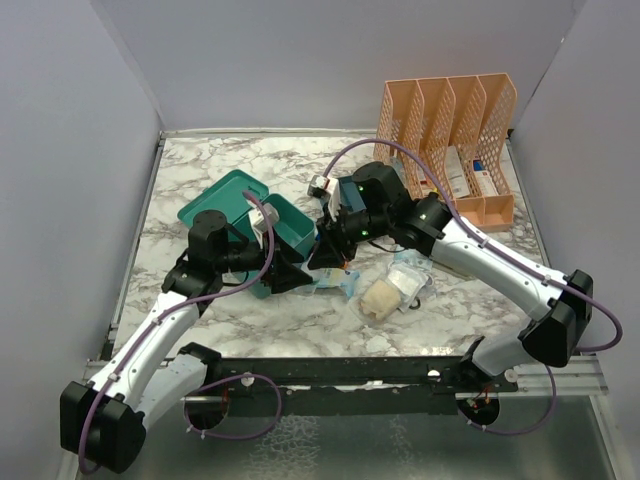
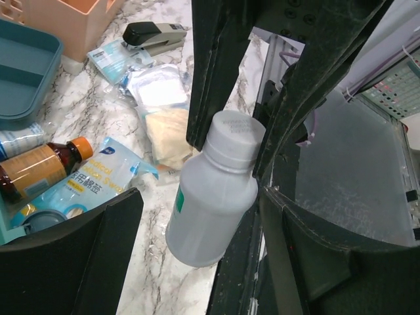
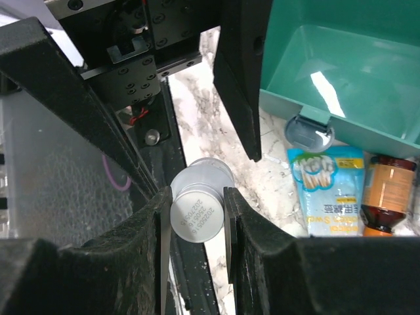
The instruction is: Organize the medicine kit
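The medicine kit (image 1: 290, 232) is a teal box that lies open left of centre, its lid (image 1: 222, 200) flat behind it; its empty inside (image 3: 341, 85) shows in the right wrist view. A white plastic bottle (image 2: 210, 197) hangs above the marble. My right gripper (image 3: 195, 207) is shut on the bottle's cap (image 3: 197, 209). My left gripper (image 2: 197, 220) is open around the bottle's body. Its right finger (image 2: 295, 249) is next to the bottle, while a gap remains at the left finger (image 2: 65, 249). In the top view the two grippers meet at the box's front.
A brown syrup bottle (image 2: 39, 167) and a blue cotton-swab packet (image 2: 85, 180) lie by the box front. Gauze packets (image 1: 385, 295) lie at centre, a stapler (image 2: 154, 34) beyond them. A peach file organizer (image 1: 450, 140) stands at the back right.
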### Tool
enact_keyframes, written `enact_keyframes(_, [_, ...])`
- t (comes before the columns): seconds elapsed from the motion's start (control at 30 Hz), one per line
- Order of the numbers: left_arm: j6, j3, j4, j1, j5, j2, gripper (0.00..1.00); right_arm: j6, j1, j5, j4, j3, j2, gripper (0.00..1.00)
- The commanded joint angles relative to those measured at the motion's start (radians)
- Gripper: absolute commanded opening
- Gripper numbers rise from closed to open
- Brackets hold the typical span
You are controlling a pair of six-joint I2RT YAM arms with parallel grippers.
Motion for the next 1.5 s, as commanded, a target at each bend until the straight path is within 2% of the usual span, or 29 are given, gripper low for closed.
enact_keyframes(0.0, [-0.025, 0.004, 0.054, -0.011, 0.051, -0.008, 0.75, 0.000, -0.004, -0.127, 0.039, 0.047, 0.016, 0.18])
enact_keyframes(0.37, [-0.035, -0.011, 0.062, -0.057, 0.078, -0.039, 0.75, 0.036, -0.004, -0.185, 0.089, 0.044, 0.029, 0.18])
enact_keyframes(0.43, [-0.040, -0.012, 0.062, -0.062, 0.076, -0.038, 0.71, 0.040, -0.004, -0.188, 0.092, 0.041, 0.029, 0.18])
enact_keyframes(0.63, [-0.052, -0.016, 0.061, -0.065, 0.066, -0.020, 0.46, 0.055, -0.004, -0.175, 0.102, 0.042, 0.025, 0.18])
enact_keyframes(0.7, [-0.050, -0.014, 0.052, -0.064, 0.036, -0.020, 0.40, 0.069, -0.004, -0.154, 0.104, 0.042, 0.020, 0.23])
enact_keyframes(0.8, [-0.059, -0.008, 0.040, -0.064, -0.017, -0.019, 0.36, 0.099, -0.004, -0.108, 0.124, 0.025, -0.003, 0.43])
enact_keyframes(0.87, [-0.074, -0.002, 0.030, -0.064, -0.078, -0.023, 0.35, 0.123, -0.004, -0.067, 0.159, -0.004, -0.035, 0.56])
enact_keyframes(0.93, [-0.102, 0.002, 0.026, -0.064, -0.143, -0.027, 0.36, 0.154, -0.004, 0.006, 0.189, -0.030, -0.073, 0.62])
enact_keyframes(1.13, [-0.240, 0.020, 0.018, -0.064, -0.400, -0.037, 0.36, 0.253, -0.006, 0.343, 0.170, -0.019, -0.152, 0.63])
enact_keyframes(1.2, [-0.309, 0.035, 0.002, -0.063, -0.556, -0.041, 0.36, 0.292, -0.005, 0.446, 0.151, -0.034, -0.188, 0.63])
enact_keyframes(1.37, [-0.491, 0.071, -0.045, -0.062, -0.931, -0.012, 0.37, 0.408, -0.005, 0.572, 0.162, -0.134, -0.274, 0.62])
enact_keyframes(1.47, [-0.615, 0.062, -0.013, -0.062, -1.089, 0.010, 0.37, 0.446, -0.005, 0.633, 0.199, -0.205, -0.329, 0.62])
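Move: The white bottle, held by the right hand around its cap, hangs just beyond the left fingertips: about 2 cm to the left hand's right, 1 cm back and level with it; the green box lies roughly 17 cm ahead, 11 cm left and 17 cm down. Also from the left hand, the blue packet is some 10 cm ahead, 2 cm right and 19 cm down. For the right hand, the left fingers wait about 3 cm left, 1 cm ahead and 3 cm below; the bottle's middle is 3 cm below and 1 cm left. Easing back 1–2 cm together, the two hands bring the bottle in between the left fingers, which close around its body while the right keeps its hold on the cap. The right fingers then open and withdraw forward, right and up, about 6 cm each way; the left swings the bottle forward some 11 cm and a little left towards the green box, turning counter-clockwise roughly 45 degrees. ##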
